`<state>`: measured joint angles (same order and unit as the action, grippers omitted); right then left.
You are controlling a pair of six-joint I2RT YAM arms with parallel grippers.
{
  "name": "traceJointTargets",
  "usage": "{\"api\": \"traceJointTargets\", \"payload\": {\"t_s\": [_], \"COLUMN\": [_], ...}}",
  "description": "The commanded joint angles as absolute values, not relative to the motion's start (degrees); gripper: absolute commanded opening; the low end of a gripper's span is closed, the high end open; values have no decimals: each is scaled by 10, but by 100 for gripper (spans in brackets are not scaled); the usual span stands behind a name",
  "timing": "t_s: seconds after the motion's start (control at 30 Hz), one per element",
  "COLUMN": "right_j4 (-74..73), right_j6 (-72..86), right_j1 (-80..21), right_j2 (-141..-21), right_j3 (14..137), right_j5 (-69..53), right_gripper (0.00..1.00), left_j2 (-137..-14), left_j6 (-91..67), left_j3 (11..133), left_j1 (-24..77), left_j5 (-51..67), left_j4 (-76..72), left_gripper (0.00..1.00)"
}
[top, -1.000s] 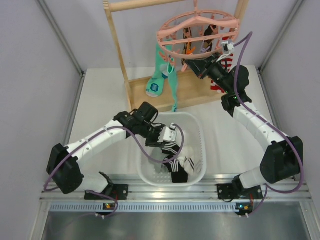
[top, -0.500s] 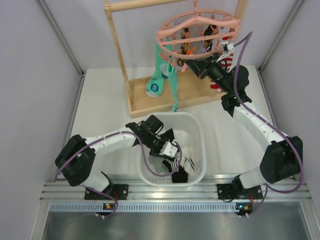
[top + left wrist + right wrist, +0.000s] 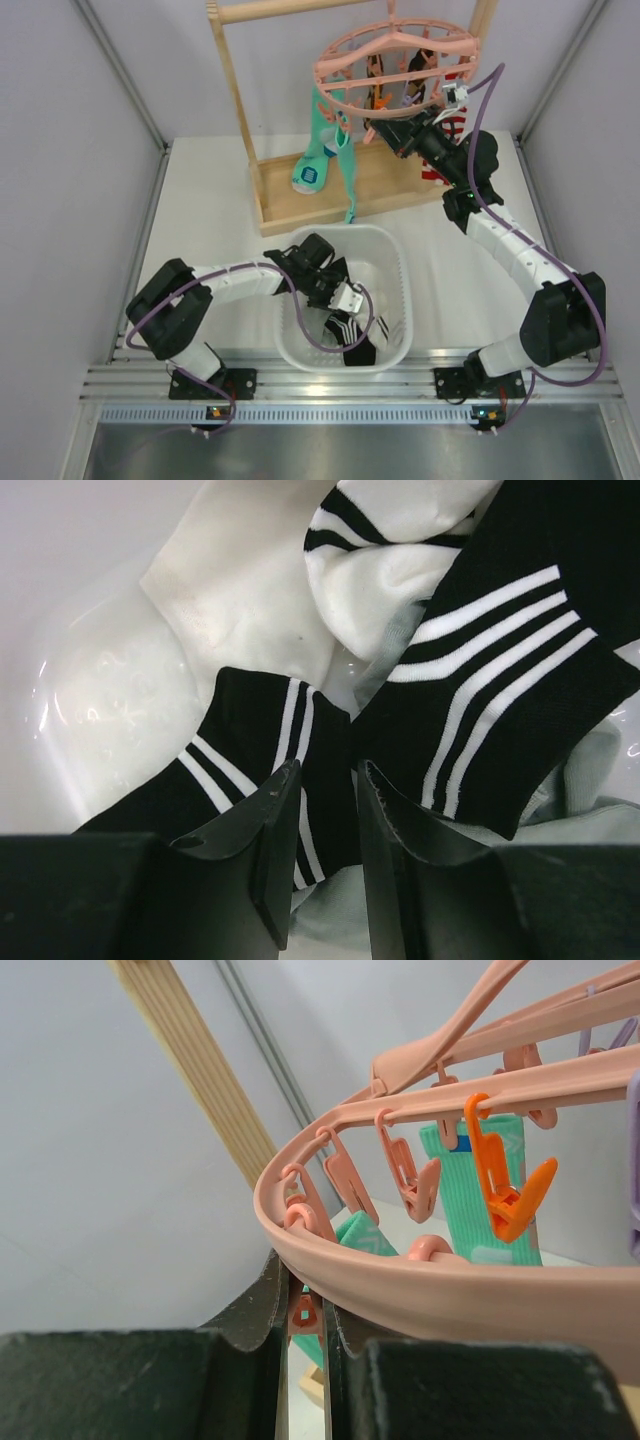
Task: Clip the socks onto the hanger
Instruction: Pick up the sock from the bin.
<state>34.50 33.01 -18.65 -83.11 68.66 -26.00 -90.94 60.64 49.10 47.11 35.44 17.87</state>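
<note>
Several socks lie heaped in the white basket (image 3: pixel 400 262). Two black ones with white stripes (image 3: pixel 250 742) (image 3: pixel 500 695) lie side by side, with a white sock (image 3: pixel 250 580) behind and grey fabric (image 3: pixel 340 920) beneath. My left gripper (image 3: pixel 350 298) (image 3: pixel 325 775) is down in the basket, open by a narrow gap, tips just over the edges of the two black socks and holding nothing. The pink round hanger (image 3: pixel 395 55) (image 3: pixel 450 1295) hangs from the wooden rack. Under its outer ring, my right gripper (image 3: pixel 378 130) (image 3: pixel 305 1295) is shut on a pink clip peg (image 3: pixel 303 1318).
A light wooden rack (image 3: pixel 235 90) stands at the back on a wooden base. Long teal socks (image 3: pixel 325 150) (image 3: pixel 480 1190) dangle from the hanger beside an orange peg (image 3: pixel 505 1180). A red-and-white striped sock (image 3: pixel 435 172) shows behind the right arm. Grey walls close in both sides.
My left gripper has swung nearer and lower into the basket, onto the sock heap. The right arm and the hanger have stayed where they were.
</note>
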Motion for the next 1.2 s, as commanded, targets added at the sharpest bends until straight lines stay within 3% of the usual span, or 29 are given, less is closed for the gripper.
{"api": "traceJointTargets", "payload": {"t_s": [0.0,0.37,0.83,1.17], "right_j4": [356,354,366,376], "right_j6": [319,315,320,337], "right_j1": [-178,-177,-175,-169], "right_j2": [-833,-832,-834,-836], "right_j3": [693,694,702,722], "right_j5": [-259,-260,-265,-282], "right_gripper": [0,0,0,0], "left_j2": [-920,-920,-772,-848], "left_j6": [623,608,441,291], "left_j3": [486,506,630,848], "left_j1": [474,473,466,418], "left_j5": [352,366,356,388], "left_j4": [151,167,273,295], "left_gripper": [34,1,0,0]}}
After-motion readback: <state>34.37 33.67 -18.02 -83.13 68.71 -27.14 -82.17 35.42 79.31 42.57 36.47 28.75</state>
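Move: The small two-striped black sock lies in the bin right at the left hand's open fingertips, its middle about 3 cm ahead, 1 cm right and 1 cm below. The big three-striped black sock is some 9 cm back and 6 cm right, the white sock about 10 cm right and 2 cm back, the grey sock 3 cm left and 2 cm back, all about 2 cm lower. From the right hand, the small black sock is roughly 20 cm back, 12 cm left and 38 cm below. The left hand settles about 1 cm lower and closes its part-open fingers fully, pinching the near part of the small two-striped black sock with the fingertips against the neighbouring socks. Once shut, they keep the pinch while the hand rises some 23 cm straight out of the pile, veering late about 6 cm forward and a little right towards the hanger, the fingers tipping up some 20 degrees towards level and swinging counter-clockwise. ##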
